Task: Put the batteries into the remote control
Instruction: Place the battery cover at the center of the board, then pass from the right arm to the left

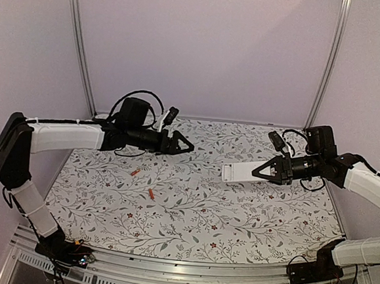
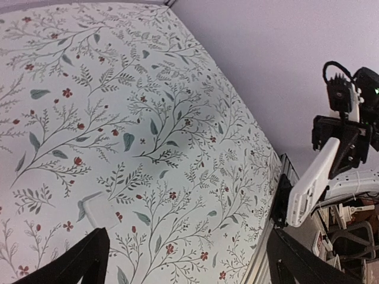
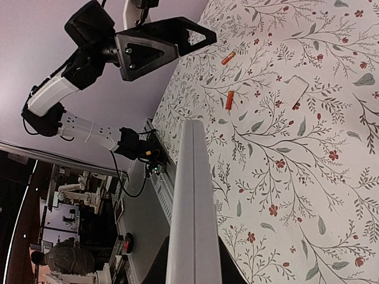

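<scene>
My right gripper (image 1: 261, 172) is shut on one end of the remote control (image 1: 239, 173), a slim white bar held above the right side of the table. In the right wrist view the remote control (image 3: 192, 195) runs up from my right gripper (image 3: 193, 273), edge-on. Two orange-red batteries (image 1: 135, 172) (image 1: 151, 193) lie apart on the floral cloth left of centre; the batteries (image 3: 228, 58) (image 3: 229, 99) also show in the right wrist view. A small white cover (image 2: 98, 212) lies flat on the cloth. My left gripper (image 2: 189, 269) hovers open over the cloth with nothing between its fingers, near the cover.
The floral tablecloth (image 1: 236, 218) covers the table. An aluminium rail (image 1: 186, 271) runs along the near edge between the arm bases. Grey walls and metal posts (image 1: 79, 48) close in the back and sides.
</scene>
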Controlling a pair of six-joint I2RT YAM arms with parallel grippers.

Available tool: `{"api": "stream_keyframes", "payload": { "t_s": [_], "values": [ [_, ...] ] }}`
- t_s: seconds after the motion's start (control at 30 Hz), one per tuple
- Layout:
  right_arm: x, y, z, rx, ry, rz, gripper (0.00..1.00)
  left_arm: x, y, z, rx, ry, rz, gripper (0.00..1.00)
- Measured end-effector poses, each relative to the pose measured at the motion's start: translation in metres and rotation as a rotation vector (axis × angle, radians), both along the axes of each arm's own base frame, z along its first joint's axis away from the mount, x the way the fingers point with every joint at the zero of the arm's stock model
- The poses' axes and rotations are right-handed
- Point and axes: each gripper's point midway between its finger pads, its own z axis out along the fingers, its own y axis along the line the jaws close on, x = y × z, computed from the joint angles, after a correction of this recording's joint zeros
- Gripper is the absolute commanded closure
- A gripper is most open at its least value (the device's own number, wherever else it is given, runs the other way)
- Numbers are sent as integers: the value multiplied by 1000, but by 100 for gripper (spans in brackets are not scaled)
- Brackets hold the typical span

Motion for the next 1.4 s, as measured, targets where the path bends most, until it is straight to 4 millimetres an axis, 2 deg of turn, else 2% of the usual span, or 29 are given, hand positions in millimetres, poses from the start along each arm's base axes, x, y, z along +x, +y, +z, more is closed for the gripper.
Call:
{"api": "stream_keyframes", "payload": {
  "t_s": [0.07, 0.13, 0.23, 0.4, 0.53, 0.7, 0.8, 0.97, 1.07, 1.17, 1.23, 1.3, 1.4],
  "values": [
    [0, 3, 4, 12, -17, 9, 100, -14, -5, 32, -71, -90, -55, 9],
    [-1, 7, 7, 23, -31, 23, 100, -32, -13, 52, -124, -162, -117, 9],
    [-5, 14, 8, 36, -38, 56, 100, -59, -28, 62, -121, -260, -212, 9],
    [-20, 28, 3, 43, -14, 135, 100, -108, -57, 70, -80, -365, -379, 17],
    [-30, 37, 12, 47, -31, 196, 100, -117, -64, 73, -95, -360, -443, 26],
    [-43, 50, 21, 40, -74, 285, 100, -128, -69, 60, -85, -303, -500, 38],
    [-50, 56, 17, 24, -77, 325, 100, -136, -72, 54, -82, -267, -538, 45],
    [-55, 57, 9, 0, -62, 348, 100, -150, -77, 54, -98, -241, -592, 64],
    [-56, 57, 11, 0, -66, 353, 99, -160, -81, 56, -114, -231, -628, 77],
    [-57, 57, 13, 3, -73, 361, 98, -163, -82, 56, -119, -217, -642, 84],
    [-59, 56, 13, 8, -75, 375, 96, -167, -82, 57, -130, -215, -661, 89],
    [-61, 56, 14, 16, -79, 388, 87, -170, -81, 58, -139, -203, -674, 94],
    [-63, 56, 14, 18, -80, 395, 81, -172, -81, 58, -144, -191, -686, 100]
  ]
}}
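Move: The remote control, gripped near one end by the right hand, has its middle roughly 17 cm to the left hand's right, 7 cm back and 6 cm above; from the right hand it lies some 5 cm left, level fore and aft, 2 cm lower. The battery cover lies about 16 cm below the left hand, 2 cm ahead and 4 cm right. Equally low, the near battery is 15 cm back and 12 cm left of the left hand, the far one 4 cm back and 19 cm left. The left fingers close on the free end of the remote control, pinching it after the open hand has pulled about 17 cm back, 8 cm right and 6 cm up, away from the cover, turning some 40 degrees clockwise. Meanwhile the right hand keeps its grip and brings the remote back and left, swinging it counter-clockwise. ##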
